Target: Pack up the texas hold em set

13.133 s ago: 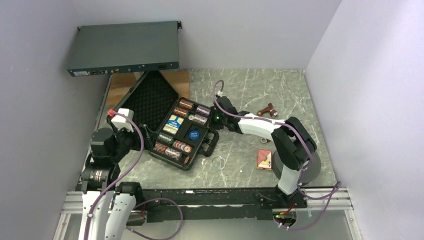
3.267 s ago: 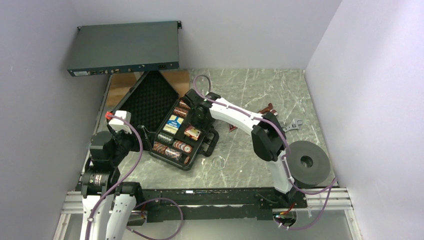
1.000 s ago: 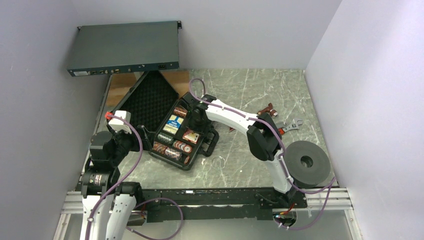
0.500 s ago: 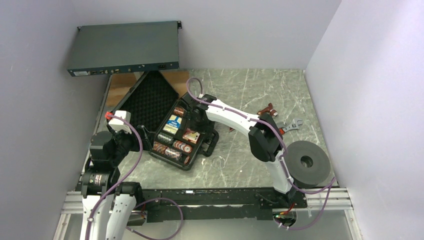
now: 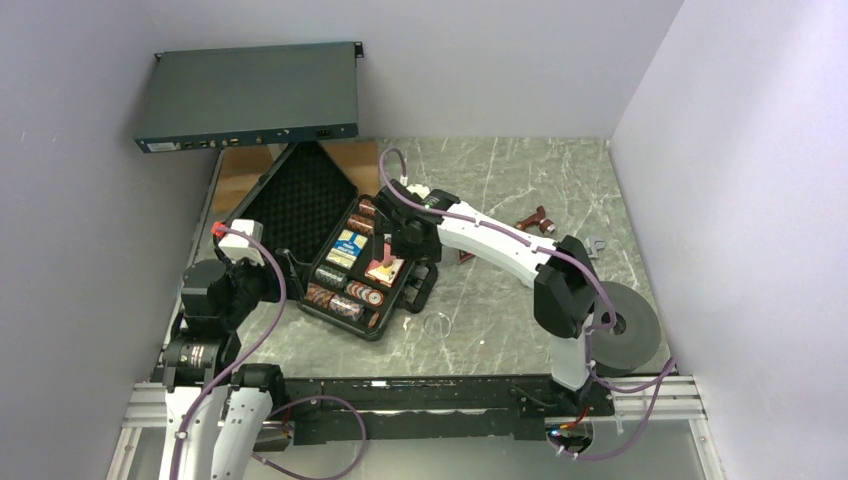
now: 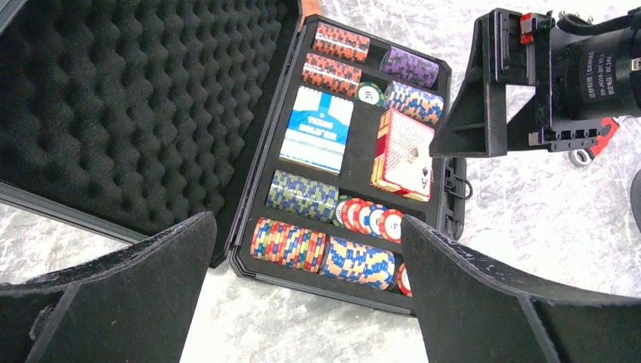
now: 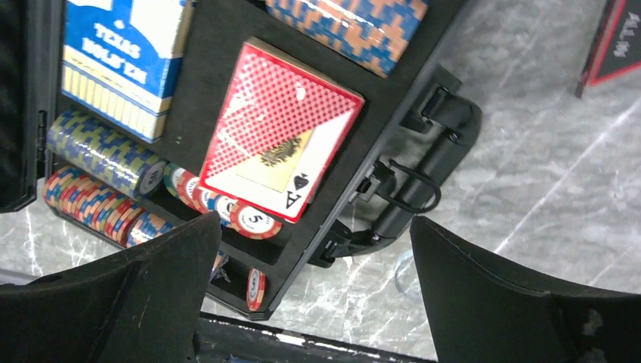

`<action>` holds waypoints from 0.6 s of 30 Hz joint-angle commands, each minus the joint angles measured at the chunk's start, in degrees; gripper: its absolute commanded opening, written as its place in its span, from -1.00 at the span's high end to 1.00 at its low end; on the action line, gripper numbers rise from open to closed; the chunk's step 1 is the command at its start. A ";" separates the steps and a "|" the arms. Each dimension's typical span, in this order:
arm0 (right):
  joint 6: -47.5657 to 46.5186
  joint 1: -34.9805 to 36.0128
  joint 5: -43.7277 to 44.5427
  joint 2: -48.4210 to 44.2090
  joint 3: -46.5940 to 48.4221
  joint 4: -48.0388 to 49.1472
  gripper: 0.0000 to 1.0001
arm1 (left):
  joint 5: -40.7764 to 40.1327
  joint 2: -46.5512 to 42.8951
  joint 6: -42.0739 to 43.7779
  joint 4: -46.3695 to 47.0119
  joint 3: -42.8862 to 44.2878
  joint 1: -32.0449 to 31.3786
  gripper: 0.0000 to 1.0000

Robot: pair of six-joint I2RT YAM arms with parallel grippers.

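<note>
The black case (image 5: 300,195) lies open at the table's left, its foam-lined lid (image 6: 121,106) folded back. Its tray holds rolls of striped chips (image 6: 291,246), a blue card box (image 6: 317,128) and, to the right of that, a red card box (image 7: 280,128) lying slightly askew above some loose chips (image 6: 370,215). My right gripper (image 7: 315,227) hovers open just above the red card box (image 5: 385,270) and touches nothing. My left gripper (image 6: 308,223) stands open off the case's near left side, empty. The case handle (image 7: 423,189) sticks out over the table.
A dark-grey rack unit (image 5: 248,95) sits at the back left. A red-handled wrench (image 5: 535,220) lies right of the case, a small dark card (image 7: 616,41) beside the handle, and a thin ring (image 5: 436,324) near the front. Walls close in on both sides.
My right gripper has opened above the red card box, which still lies in the tray, and lifted back a little to the right. The left arm has not moved.
</note>
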 commanded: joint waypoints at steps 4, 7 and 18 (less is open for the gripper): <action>-9.45 -0.11 -5.84 -4.30 -1.20 14.51 -0.41 | -0.24 0.89 0.08 1.46 0.17 0.27 -0.98; -9.82 -0.16 -7.74 -3.52 0.26 17.96 0.33 | -0.36 1.05 0.06 1.37 0.17 0.30 -0.98; -8.48 -0.35 -12.09 6.29 8.74 17.94 1.00 | -0.24 1.28 0.13 1.46 0.17 0.29 -0.98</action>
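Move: The blue Texas Hold'em deck in the case lies about 12 cm to the left of the empty right hand, 6 cm ahead and 6 cm below. The red card deck just set down is nearer, some 4 cm left, 2 cm ahead and equally low. The open lid's middle is about 21 cm left and 12 cm ahead. From the idle left hand, the blue deck is roughly 14 cm ahead, 6 cm right and 19 cm below. The red card deck is left lying in the case as the right hand, already clear of it, sweeps about 8 cm left over it towards the blue deck, rising some 4 cm and reaching a little forward. On the way the wide-open fingers shut completely on nothing and the wrist rolls and turns counter-clockwise, roughly 20 degrees in all, swinging the fingertips leftward. ##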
